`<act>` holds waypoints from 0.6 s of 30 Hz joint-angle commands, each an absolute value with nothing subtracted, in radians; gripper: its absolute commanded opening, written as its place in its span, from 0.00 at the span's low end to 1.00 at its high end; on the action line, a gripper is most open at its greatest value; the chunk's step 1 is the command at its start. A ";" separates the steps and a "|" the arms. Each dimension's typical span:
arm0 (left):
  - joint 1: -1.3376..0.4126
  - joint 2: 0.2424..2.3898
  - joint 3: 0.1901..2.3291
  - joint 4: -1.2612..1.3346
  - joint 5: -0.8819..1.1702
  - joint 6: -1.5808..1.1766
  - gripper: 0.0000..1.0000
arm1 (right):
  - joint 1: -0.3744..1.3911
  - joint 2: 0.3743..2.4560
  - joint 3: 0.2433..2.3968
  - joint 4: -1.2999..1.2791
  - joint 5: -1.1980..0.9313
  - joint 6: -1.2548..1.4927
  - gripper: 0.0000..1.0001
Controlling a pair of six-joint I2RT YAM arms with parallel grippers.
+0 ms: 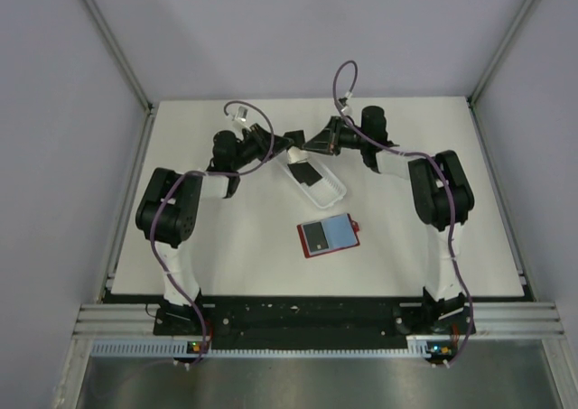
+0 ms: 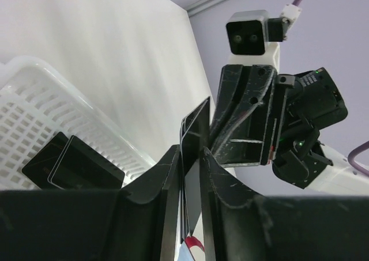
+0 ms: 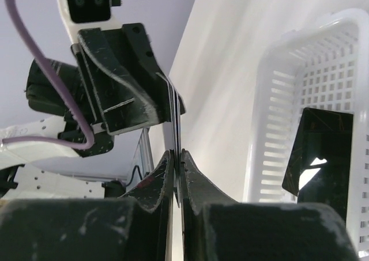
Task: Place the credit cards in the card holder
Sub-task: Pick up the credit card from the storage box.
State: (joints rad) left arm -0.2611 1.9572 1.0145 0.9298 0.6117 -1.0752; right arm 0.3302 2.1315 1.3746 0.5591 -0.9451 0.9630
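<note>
Both grippers meet above the white tray, on one black credit card [image 2: 195,128] that lies roughly flat between them. My right gripper [image 3: 178,154] is shut on this card [image 3: 174,108]. The jaws of my left gripper [image 2: 191,157] stand slightly apart around it, with the card against one finger and a thin gap to the other. In the top view the left gripper [image 1: 291,143] and the right gripper [image 1: 318,142] face each other. The red card holder [image 1: 343,235] lies open nearer the arms, with a black card [image 1: 317,237] on its left half.
A white perforated tray [image 1: 330,190] lies below the grippers with a black card [image 1: 305,172] in it; the wrist views show dark cards [image 2: 72,164] [image 3: 317,151] in it. Grey walls stand around the white table [image 1: 226,246].
</note>
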 commanded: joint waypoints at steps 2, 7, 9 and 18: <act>-0.271 1.957 0.996 1.015 0.643 -1.084 0.35 | 0.353 2.125 1.401 0.640 -0.983 0.976 0.00; -0.270 1.968 0.991 1.058 0.669 -1.121 0.47 | 0.351 2.129 1.407 0.656 -0.988 0.994 0.00; -0.272 1.974 0.983 1.086 0.673 -1.137 0.48 | 0.353 2.137 1.405 0.679 -0.994 1.015 0.00; -0.272 1.994 0.966 1.183 0.696 -1.215 0.41 | 0.353 2.149 1.405 0.684 -0.980 1.029 0.00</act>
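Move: The thin stack of held cards spans the two grippers: its middle is about 2 cm to the left hand's right and 1 cm back, and some 2 cm to the right hand's left and 1 cm ahead, level with both. Seen from the left hand, the storage box's middle lies roughly 13 cm below, 5 cm back and 6 cm right; the cards left in it are as far down, about 4 cm back and 4 cm right. Keep the right gripper shut on the cards and lift them gently about 1 cm, while the left fingers, already parting, open on to nearly half their range and give up their pinch. Bring the left gripper back towards its base by some 1.5 cm, rolling it slightly, with its open fingers staying around the cards' end. ##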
